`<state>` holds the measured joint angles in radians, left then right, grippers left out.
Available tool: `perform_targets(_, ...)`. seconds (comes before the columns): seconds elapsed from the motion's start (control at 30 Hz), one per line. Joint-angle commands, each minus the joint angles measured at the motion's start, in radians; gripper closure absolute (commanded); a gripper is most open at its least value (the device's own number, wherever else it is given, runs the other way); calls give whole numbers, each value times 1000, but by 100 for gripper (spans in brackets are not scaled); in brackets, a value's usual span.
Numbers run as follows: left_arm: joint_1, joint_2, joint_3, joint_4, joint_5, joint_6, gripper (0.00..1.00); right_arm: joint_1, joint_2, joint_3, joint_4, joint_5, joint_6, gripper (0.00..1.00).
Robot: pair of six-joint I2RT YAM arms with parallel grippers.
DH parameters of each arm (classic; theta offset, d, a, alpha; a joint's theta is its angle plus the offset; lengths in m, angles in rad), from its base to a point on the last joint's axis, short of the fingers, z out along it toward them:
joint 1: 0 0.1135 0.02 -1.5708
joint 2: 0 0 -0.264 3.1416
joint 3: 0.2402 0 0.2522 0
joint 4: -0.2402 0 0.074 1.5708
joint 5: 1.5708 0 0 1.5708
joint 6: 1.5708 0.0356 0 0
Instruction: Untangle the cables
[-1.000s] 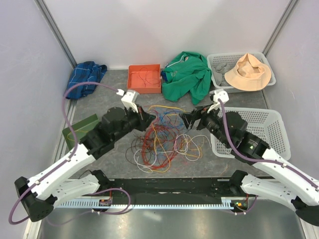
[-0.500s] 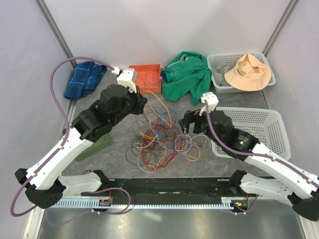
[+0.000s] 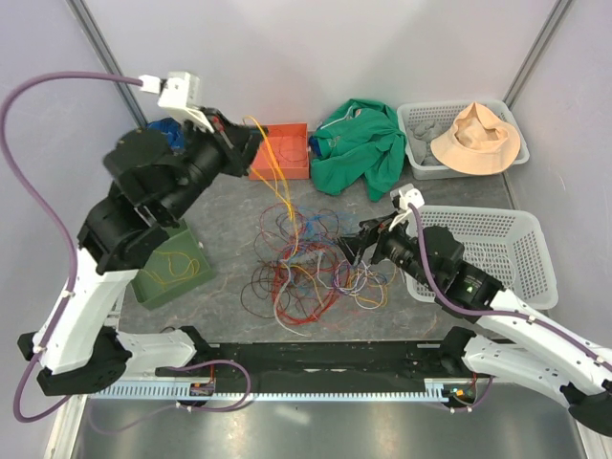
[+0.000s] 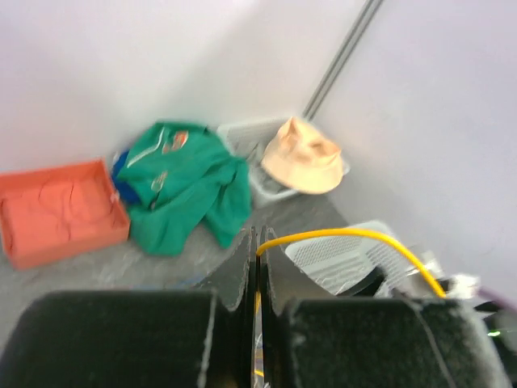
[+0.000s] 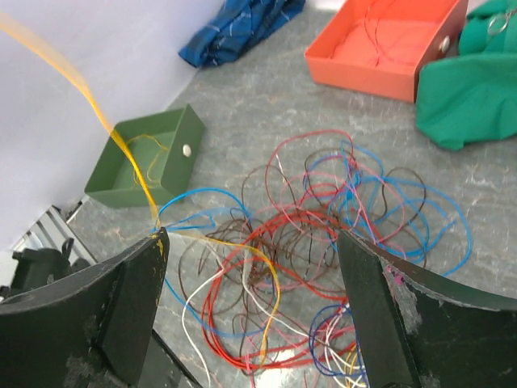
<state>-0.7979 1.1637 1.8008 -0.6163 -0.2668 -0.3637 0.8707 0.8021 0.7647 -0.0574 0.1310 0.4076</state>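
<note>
The cables (image 3: pixel 311 268) lie as a loose tangle of red, blue, brown, white and purple loops on the grey table, also seen in the right wrist view (image 5: pixel 323 218). My left gripper (image 3: pixel 246 136) is raised high at the back left, shut on a yellow cable (image 3: pixel 277 177). That cable hangs loosely from the jaws down into the tangle. In the left wrist view the yellow cable (image 4: pixel 347 234) comes out from between the closed jaws of the left gripper (image 4: pixel 258 238). My right gripper (image 3: pixel 359 251) hovers open over the tangle's right side, nothing between its fingers (image 5: pixel 252 236).
A green box (image 3: pixel 172 268) holding a yellow cable stands left of the tangle. An orange tray (image 3: pixel 282 151) with a red cable, a green cloth (image 3: pixel 363 143) and a basket with a hat (image 3: pixel 459 134) line the back. A white basket (image 3: pixel 516 249) sits right.
My left arm has risen and swung back to the left, pulling the yellow cable up out of the tangle and uncovering the green box. The right gripper has dropped slightly toward the tangle, still open.
</note>
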Motion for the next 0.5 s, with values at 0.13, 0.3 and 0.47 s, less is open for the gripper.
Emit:
perform_targets(0.13,-1,105,365,55,-23,163,98,1,-55,-28,41,-5,14,7)
perform_targets(0.3,-1,128,428,59,-123,238,98,1,-89,-48,34,10,7,6)
perform_targets(0.47,-1,106,358,61,-154,220,98,1,-87,-77,86,-31,25,5)
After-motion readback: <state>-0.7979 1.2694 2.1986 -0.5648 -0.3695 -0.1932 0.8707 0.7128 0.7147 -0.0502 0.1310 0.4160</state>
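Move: Left hand, high up with the yellow cable shut in its fingers: green box some 33 cm to its left, 2 cm farther out and 48 cm below. The cable tangle lies about 6 cm to its right, level with it and 50 cm down; the orange box is roughly 32 cm ahead, 5 cm left. From the right hand, the green box is about 53 cm left, 4 cm ahead, 26 cm below. Left hand keeps its pinch, pulling the yellow cable up from the tangle about 13 cm, then veering left. ##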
